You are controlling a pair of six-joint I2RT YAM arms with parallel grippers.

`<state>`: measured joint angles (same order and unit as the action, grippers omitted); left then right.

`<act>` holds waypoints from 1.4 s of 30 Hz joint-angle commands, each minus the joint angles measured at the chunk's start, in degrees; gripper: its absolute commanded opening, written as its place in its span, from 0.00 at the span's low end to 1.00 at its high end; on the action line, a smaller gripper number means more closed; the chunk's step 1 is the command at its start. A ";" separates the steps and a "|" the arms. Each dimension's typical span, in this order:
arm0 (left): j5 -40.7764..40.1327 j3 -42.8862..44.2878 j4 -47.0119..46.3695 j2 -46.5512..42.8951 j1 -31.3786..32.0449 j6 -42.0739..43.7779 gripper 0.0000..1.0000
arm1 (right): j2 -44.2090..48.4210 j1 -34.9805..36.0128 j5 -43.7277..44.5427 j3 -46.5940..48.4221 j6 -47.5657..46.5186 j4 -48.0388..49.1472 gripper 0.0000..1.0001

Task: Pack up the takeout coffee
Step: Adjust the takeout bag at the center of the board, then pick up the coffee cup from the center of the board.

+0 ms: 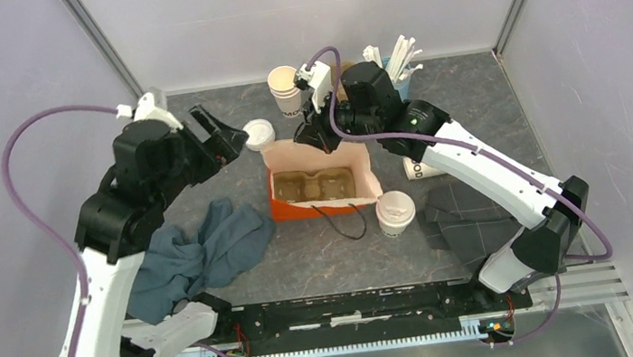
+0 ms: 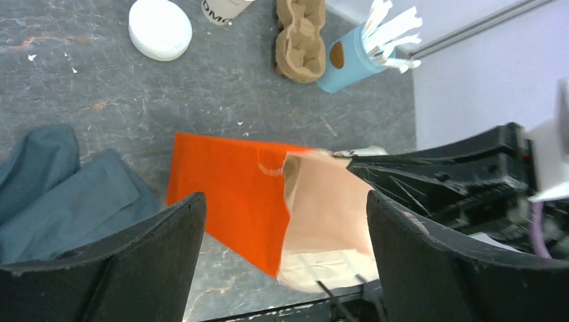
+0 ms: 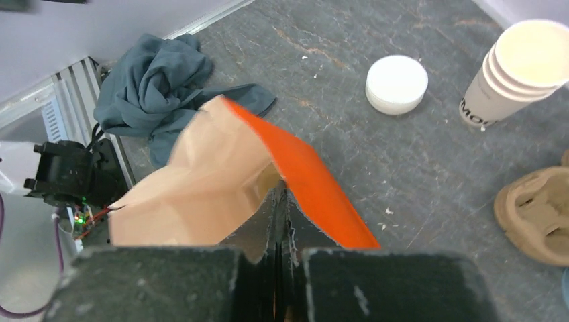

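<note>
An orange paper bag (image 1: 324, 197) stands open mid-table with a brown cup carrier (image 1: 318, 184) inside. My right gripper (image 1: 323, 138) is shut on the bag's back top edge; in the right wrist view the gripper (image 3: 282, 208) pinches the bag (image 3: 308, 174) paper. To the left of the bag my left gripper (image 1: 231, 143) is open and holds nothing; through its wrist camera the gripper (image 2: 285, 221) frames the bag (image 2: 231, 194). One lidded takeout coffee (image 1: 395, 212) stands right of the bag. A second cup (image 1: 419, 169) lies partly hidden under my right arm.
A white lid stack (image 1: 259, 134) sits close to my left fingertips. At the back are lidless cups (image 1: 286, 89) and a blue stirrer holder (image 1: 395, 69), with a spare carrier (image 2: 300, 40) between them. A blue-grey cloth (image 1: 199, 252) lies front left, a dark cloth (image 1: 468, 219) front right.
</note>
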<state>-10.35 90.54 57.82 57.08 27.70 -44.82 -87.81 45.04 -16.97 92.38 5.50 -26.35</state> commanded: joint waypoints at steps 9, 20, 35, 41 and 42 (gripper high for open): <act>9.68 -1.30 1.98 7.73 0.04 7.35 0.91 | -0.94 -0.27 -4.62 5.66 -6.13 0.01 0.00; 2.86 -2.62 1.27 13.40 0.12 10.36 0.70 | -1.64 -0.21 -5.58 7.27 -5.58 -0.80 0.00; -2.78 -4.15 -0.28 16.00 0.52 12.44 0.03 | 0.60 -1.25 -2.26 9.08 -4.36 -7.68 0.55; -2.90 -5.42 -0.46 15.32 0.56 10.42 0.02 | 4.05 -4.57 2.13 15.34 -4.99 -15.64 0.97; -2.84 -6.01 -0.97 14.97 0.56 10.00 0.02 | 5.23 -4.91 3.04 15.47 -4.99 -16.43 0.98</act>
<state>-11.73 85.56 59.44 74.24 28.14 -34.63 -88.60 41.80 -18.00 103.31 1.10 -38.89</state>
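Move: The takeout bag's middle lies about 16 cm right of the open left hand and some 21 cm below, level with it fore and aft; its far left rim corner is closer, about 6 cm ahead, 5 right and 12 below. The shut right hand already holds the far rim, the bag's middle being 6 cm back, 2 left and 15 below. From the left hand, the white lids are 16 cm ahead and 3 right. The lidded cup sits 17 cm back and 15 right of the right hand. The takeout bag's far left rim corner is pinched by the left hand, which sinks about 12 cm and goes some 5 cm forward to it, tipping down and rolling left side up by nearly 20 degrees each, then shuts. The right hand keeps its hold on the far rim almost in place, then opens wide and backs off about 3 cm up and to the right. ##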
